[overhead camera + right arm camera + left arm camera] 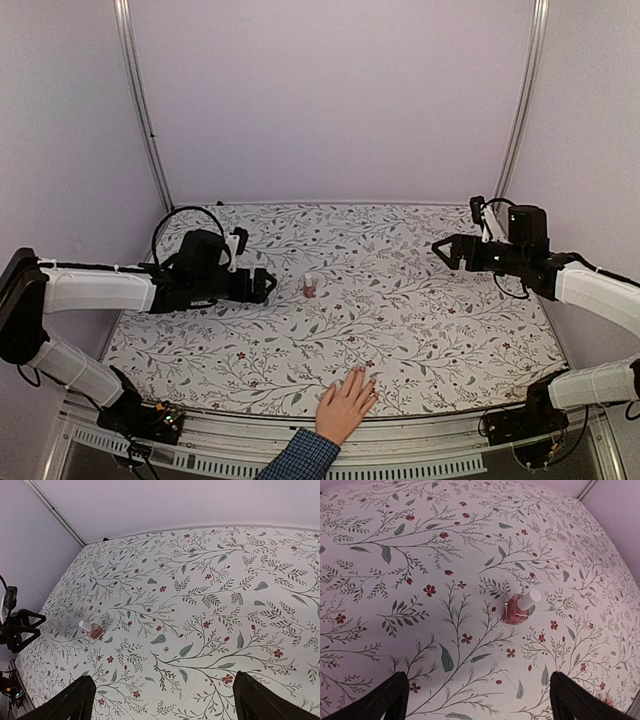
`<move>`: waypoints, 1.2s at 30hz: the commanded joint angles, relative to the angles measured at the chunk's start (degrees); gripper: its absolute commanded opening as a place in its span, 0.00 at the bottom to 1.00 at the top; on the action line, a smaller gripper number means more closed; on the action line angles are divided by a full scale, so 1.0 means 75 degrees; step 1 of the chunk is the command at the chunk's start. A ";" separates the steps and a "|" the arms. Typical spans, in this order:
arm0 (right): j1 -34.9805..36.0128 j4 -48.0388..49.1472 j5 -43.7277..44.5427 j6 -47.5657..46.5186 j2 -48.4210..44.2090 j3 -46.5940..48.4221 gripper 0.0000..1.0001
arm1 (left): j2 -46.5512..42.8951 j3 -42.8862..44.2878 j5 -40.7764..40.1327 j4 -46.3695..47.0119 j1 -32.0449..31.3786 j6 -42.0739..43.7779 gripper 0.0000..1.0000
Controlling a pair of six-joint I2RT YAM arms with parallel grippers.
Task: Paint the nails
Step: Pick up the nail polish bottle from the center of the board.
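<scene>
A light-skinned hand (343,407) with a blue checked cuff lies flat at the table's near edge, fingers pointing inward. Its nails (361,375) are too small to make out. A small pink polish bottle (311,286) with a white cap stands upright mid-table, also seen in the left wrist view as the bottle (516,610) and in the right wrist view as the bottle (93,630). My left gripper (268,285) hovers just left of the bottle, open and empty (477,682). At the far right, well apart from bottle and hand, my right gripper (438,250) is open and empty (163,682).
A floral-patterned cloth (420,320) covers the whole table. Pale walls with metal corner rails (140,100) enclose the back and sides. The left gripper (20,627) shows at the left edge of the right wrist view.
</scene>
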 commanded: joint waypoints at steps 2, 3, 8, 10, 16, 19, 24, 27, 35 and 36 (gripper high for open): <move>0.0154 -0.0445 -0.0226 -0.0451 0.0286 0.0736 0.99 | 0.0001 0.0197 0.0212 0.0476 -0.0181 0.0125 1.00; 0.0177 -0.0484 -0.0240 -0.0494 0.0365 0.0868 0.99 | -0.0062 0.0180 0.0223 0.0493 -0.0192 0.0143 1.00; 0.0444 -0.0801 -0.0278 -0.0718 0.0993 0.1775 0.99 | -0.0639 -0.0073 0.0181 0.0588 -0.0185 0.0177 1.00; 0.0684 -0.0956 -0.0161 -0.0832 0.1288 0.2267 0.99 | -0.1074 -0.0248 0.0120 0.0710 -0.0178 0.0184 1.00; 0.1659 -0.1414 0.0478 -0.1220 0.2494 0.3643 0.99 | -0.2131 -0.0836 0.0162 0.0914 0.0071 0.0148 1.00; 0.2143 -0.1523 0.0676 -0.1370 0.3201 0.4222 0.99 | -0.2451 -0.1044 0.0525 0.0878 0.0303 0.0101 1.00; 0.2893 -0.1752 0.1031 -0.1552 0.4259 0.5126 0.99 | -0.2685 -0.1328 0.1051 0.0890 0.0663 0.0076 1.00; 0.3243 -0.1879 0.1156 -0.1653 0.4867 0.5713 0.99 | -0.2741 -0.1497 0.1176 0.1022 0.0793 0.0005 1.00; 0.3925 -0.2296 0.1379 -0.1859 0.6245 0.7034 0.97 | -0.2792 -0.1664 0.1477 0.1041 0.1041 0.0087 1.00; 0.3975 -0.2346 0.1398 -0.1872 0.6449 0.7154 0.97 | -0.2798 -0.1661 0.1487 0.0993 0.1058 0.0126 1.00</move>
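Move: The nail polish bottle stands about 27 cm to the right hand's left and 5 cm ahead of it, roughly 16 cm below. The person's hand lies at the near table edge, some 31 cm back from the bottle and 8 cm to the bottle's right. From the left hand, the bottle is about 7 cm ahead, 7 cm to the right and 9 cm below. The open right hand arcs about 25 cm left towards the bottle, while the left rises away some 6 cm. ##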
